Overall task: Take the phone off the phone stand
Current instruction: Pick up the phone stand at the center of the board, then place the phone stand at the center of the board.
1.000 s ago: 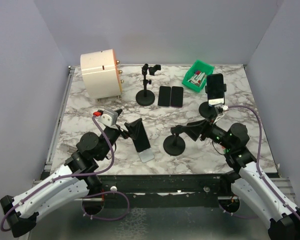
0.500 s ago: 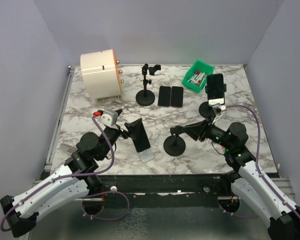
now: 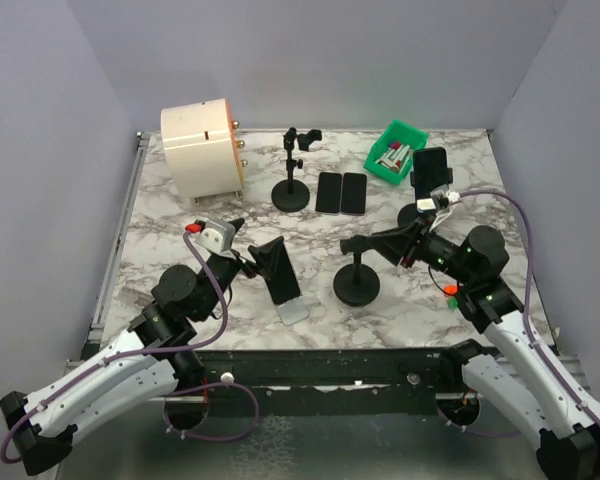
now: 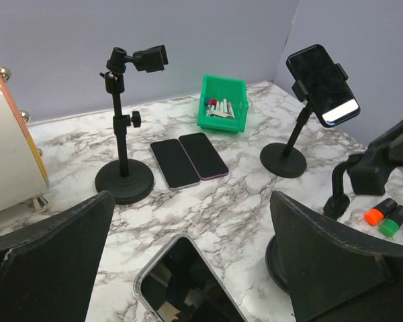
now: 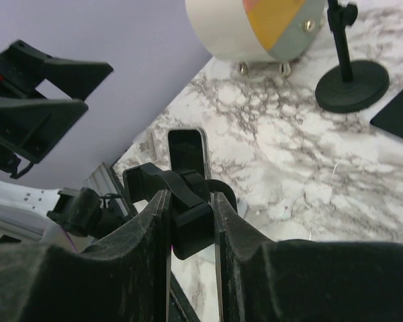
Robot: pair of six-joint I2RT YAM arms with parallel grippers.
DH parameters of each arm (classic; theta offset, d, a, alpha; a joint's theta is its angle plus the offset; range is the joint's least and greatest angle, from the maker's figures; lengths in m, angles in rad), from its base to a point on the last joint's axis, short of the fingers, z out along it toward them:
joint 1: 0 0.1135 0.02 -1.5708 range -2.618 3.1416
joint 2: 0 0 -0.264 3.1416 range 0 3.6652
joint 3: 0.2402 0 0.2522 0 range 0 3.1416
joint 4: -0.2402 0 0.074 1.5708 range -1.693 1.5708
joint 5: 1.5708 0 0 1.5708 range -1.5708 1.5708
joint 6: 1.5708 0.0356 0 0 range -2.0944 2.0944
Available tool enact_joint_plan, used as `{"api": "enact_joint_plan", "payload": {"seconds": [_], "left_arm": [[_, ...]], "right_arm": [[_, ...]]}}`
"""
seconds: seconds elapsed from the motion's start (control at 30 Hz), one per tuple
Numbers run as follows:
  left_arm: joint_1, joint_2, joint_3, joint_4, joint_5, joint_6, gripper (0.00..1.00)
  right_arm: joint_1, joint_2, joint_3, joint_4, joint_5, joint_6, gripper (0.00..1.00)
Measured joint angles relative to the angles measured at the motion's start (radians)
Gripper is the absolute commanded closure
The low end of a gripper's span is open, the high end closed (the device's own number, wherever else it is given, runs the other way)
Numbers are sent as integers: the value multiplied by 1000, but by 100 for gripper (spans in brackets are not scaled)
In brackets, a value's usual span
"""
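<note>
A black phone (image 3: pixel 280 276) in a clear case lies flat on the marble, seen close in the left wrist view (image 4: pixel 188 285). My left gripper (image 3: pixel 252 258) is open, its fingers high above the table and the phone, without touching it. Right of it stands an empty black phone stand (image 3: pixel 357 284). My right gripper (image 5: pixel 191 201) is shut on this stand's clamp head (image 5: pixel 190 218). Another phone (image 3: pixel 430 174) sits clamped in a second stand (image 3: pixel 417 214) at the back right, also in the left wrist view (image 4: pixel 322 84).
A third, empty stand (image 3: pixel 291 192) is at the back centre, with two phones (image 3: pixel 340 193) flat beside it. A green bin (image 3: pixel 395 150) of pens and a white cylinder (image 3: pixel 202 147) sit along the back. Orange and green markers (image 4: pixel 384 213) lie by the right arm.
My right jaws have closed onto the stand's clamp head, and the stand has shifted slightly to the right. The left arm and the flat phone have not moved.
</note>
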Motion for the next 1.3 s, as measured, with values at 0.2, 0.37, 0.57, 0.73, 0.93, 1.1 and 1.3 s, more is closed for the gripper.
{"api": "enact_joint_plan", "payload": {"seconds": [0.2,0.37,0.57,0.73,0.93,1.1,1.3], "left_arm": [[0,-15,0,0,0,0,1],[0,-31,0,0,-3,0,1],[0,-62,-3,4,-18,0,1],[0,-76,-9,8,-30,0,1],[0,-90,-9,10,-38,0,1],[0,-96,-9,11,-40,0,1],[0,-96,-9,11,-41,0,1]], "right_arm": [[0,108,132,76,60,-13,99],[0,277,185,225,82,-6,99],[5,525,253,395,78,29,99],[58,684,348,460,82,17,99],[120,806,418,541,93,8,99],[147,912,463,591,94,10,99],[174,1022,530,625,93,25,99]]}}
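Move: The right gripper already holds the phone stand by its clamp, lifted off the board. From that hand the empty phone stand is about 26 cm ahead and 16 cm left, its middle some 9 cm lower. Two flat phones lie about 20 cm below, both 26 cm ahead: one 5 cm left, the other 2 cm right. The clear-cased phone lies 19 cm left, 4 cm ahead, equally low. From the left hand, the empty stand is about 26 cm ahead, 6 cm right and 13 cm below. Carry the held phone stand with the right gripper about 17 cm forward and 14 cm left towards the empty stand. Go forward first while rising about 5 cm, then swing more and more to the left while sinking back to the starting height. Keep the fingers closed on the clamp and the stand upright. Let the open left gripper drift slightly up and left. ##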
